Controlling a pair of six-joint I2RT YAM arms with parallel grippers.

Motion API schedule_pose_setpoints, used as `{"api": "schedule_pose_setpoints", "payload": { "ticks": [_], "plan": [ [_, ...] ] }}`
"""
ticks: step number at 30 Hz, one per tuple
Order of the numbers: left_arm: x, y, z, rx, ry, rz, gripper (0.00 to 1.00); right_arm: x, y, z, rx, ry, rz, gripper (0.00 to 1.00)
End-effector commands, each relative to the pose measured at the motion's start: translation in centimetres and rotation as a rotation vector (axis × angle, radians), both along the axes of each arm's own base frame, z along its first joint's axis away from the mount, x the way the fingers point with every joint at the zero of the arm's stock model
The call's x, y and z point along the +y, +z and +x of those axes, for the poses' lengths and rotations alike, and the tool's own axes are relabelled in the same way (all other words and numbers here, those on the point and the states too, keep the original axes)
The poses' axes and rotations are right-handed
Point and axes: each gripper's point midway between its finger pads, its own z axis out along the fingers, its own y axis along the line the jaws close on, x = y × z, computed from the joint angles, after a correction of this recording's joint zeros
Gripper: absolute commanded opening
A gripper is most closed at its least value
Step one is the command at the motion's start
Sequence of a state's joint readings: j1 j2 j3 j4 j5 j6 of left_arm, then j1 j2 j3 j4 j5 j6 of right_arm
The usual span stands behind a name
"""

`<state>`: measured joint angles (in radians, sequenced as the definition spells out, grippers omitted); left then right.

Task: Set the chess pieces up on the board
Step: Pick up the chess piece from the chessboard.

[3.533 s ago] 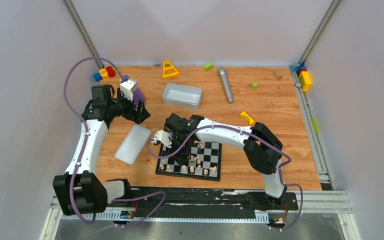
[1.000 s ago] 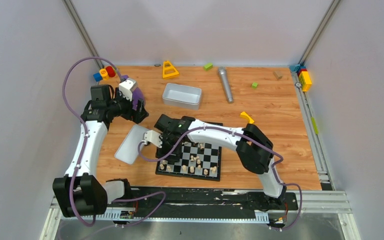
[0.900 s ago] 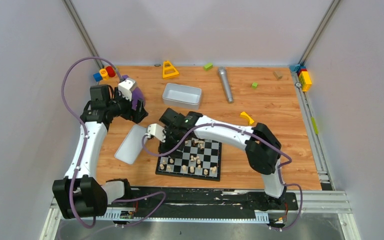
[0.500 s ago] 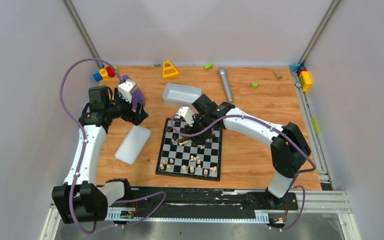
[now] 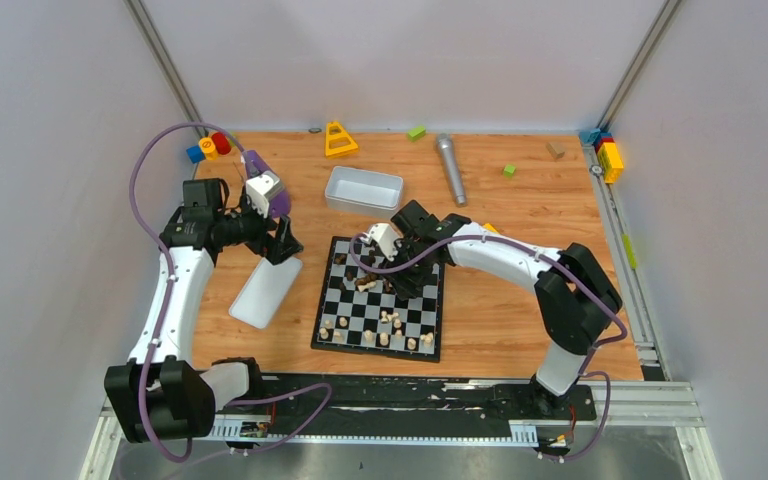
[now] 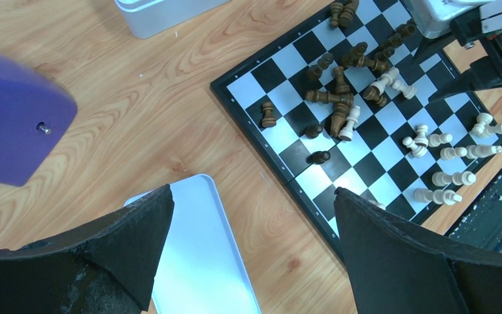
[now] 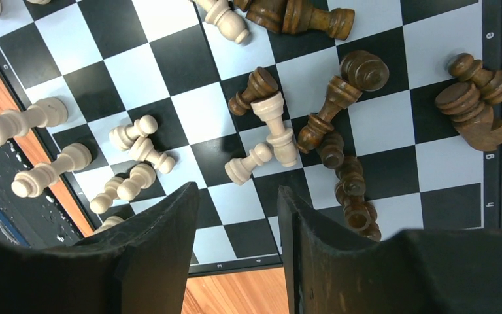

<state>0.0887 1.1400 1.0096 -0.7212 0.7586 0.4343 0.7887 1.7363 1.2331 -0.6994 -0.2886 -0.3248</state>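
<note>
The checkered board (image 5: 375, 353) lies near the table's front, in the middle. A tumbled heap of dark brown chess pieces (image 5: 368, 284) covers its far half, and pale pieces (image 5: 381, 338) stand along its near rows. My right gripper (image 5: 405, 280) hovers over the heap. In the right wrist view it (image 7: 238, 193) is open with nothing between its fingers, above a fallen pale pawn (image 7: 248, 163) and dark pieces (image 7: 340, 170). My left gripper (image 5: 282, 245) is wide open and empty. The left wrist view shows it (image 6: 253, 196) between the white lid (image 6: 196, 261) and the board's (image 6: 281, 95) corner.
A white tray (image 5: 364, 190) sits behind the board, and the white lid (image 5: 265, 290) lies to its left. A grey microphone (image 5: 450, 168), a yellow triangle (image 5: 339, 139), green blocks (image 5: 416, 131) and coloured blocks (image 5: 608, 155) are scattered along the far edge.
My right arm has swung from the board's left side to its far right part, and its jaws have stayed about as wide. The left gripper has shifted towards the lid.
</note>
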Motion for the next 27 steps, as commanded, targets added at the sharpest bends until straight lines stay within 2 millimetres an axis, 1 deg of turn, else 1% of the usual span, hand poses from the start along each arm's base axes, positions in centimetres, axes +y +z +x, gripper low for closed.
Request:
{"api": "schedule_pose_setpoints", "payload": {
  "ticks": [1,3,11,17,19,21,27],
  "plan": [
    [-0.3,1.6,0.2,-0.078,-0.021,-0.011,1.0,1.1,0.0,1.2,-0.004,-0.059,0.03,0.48],
    [-0.3,1.7,0.3,-0.082,-0.018,-0.012,1.0,1.2,-0.3,1.3,0.006,-0.077,0.023,0.48],
    [-0.2,1.7,0.5,-0.083,-0.01,-0.011,1.0,1.3,-1.5,1.8,0.028,-0.132,-0.01,0.39],
    [-0.1,1.6,0.6,-0.083,-0.007,-0.01,1.0,1.9,-2.0,1.3,0.048,-0.128,-0.018,0.35],
    [-0.2,1.6,0.6,-0.085,-0.007,-0.009,1.0,1.8,-2.2,1.3,0.047,-0.129,-0.026,0.32],
    [-0.1,1.6,0.6,-0.086,-0.008,-0.011,1.0,1.7,-2.3,1.2,0.047,-0.125,-0.033,0.26],
    [-0.4,1.7,0.5,-0.1,-0.03,-0.014,1.0,1.0,-2.0,1.0,0.025,-0.109,-0.047,0.13]
  ]
}}
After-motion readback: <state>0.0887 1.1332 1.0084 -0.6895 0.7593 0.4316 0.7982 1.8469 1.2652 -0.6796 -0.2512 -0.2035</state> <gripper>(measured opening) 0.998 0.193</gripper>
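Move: The white pawn lying on the board is almost directly under the half-open right gripper, about 3 cm down and 1 cm left. A white rook lies some 2 cm ahead and 2 cm left of the hand, a dark pawn 1 cm ahead and 5 cm left, and a dark bishop 5 cm ahead and 2 cm left, all at board level. From the left hand the white pawn is about 22 cm right, 5 cm back and 16 cm down. Lower the right gripper nearly straight down, about 3 cm, onto the white pawn, turning the hand a few degrees clockwise as it sinks. Narrow the fingers on the way, then hold this height and close until the fingertips pinch the pawn near its base. ##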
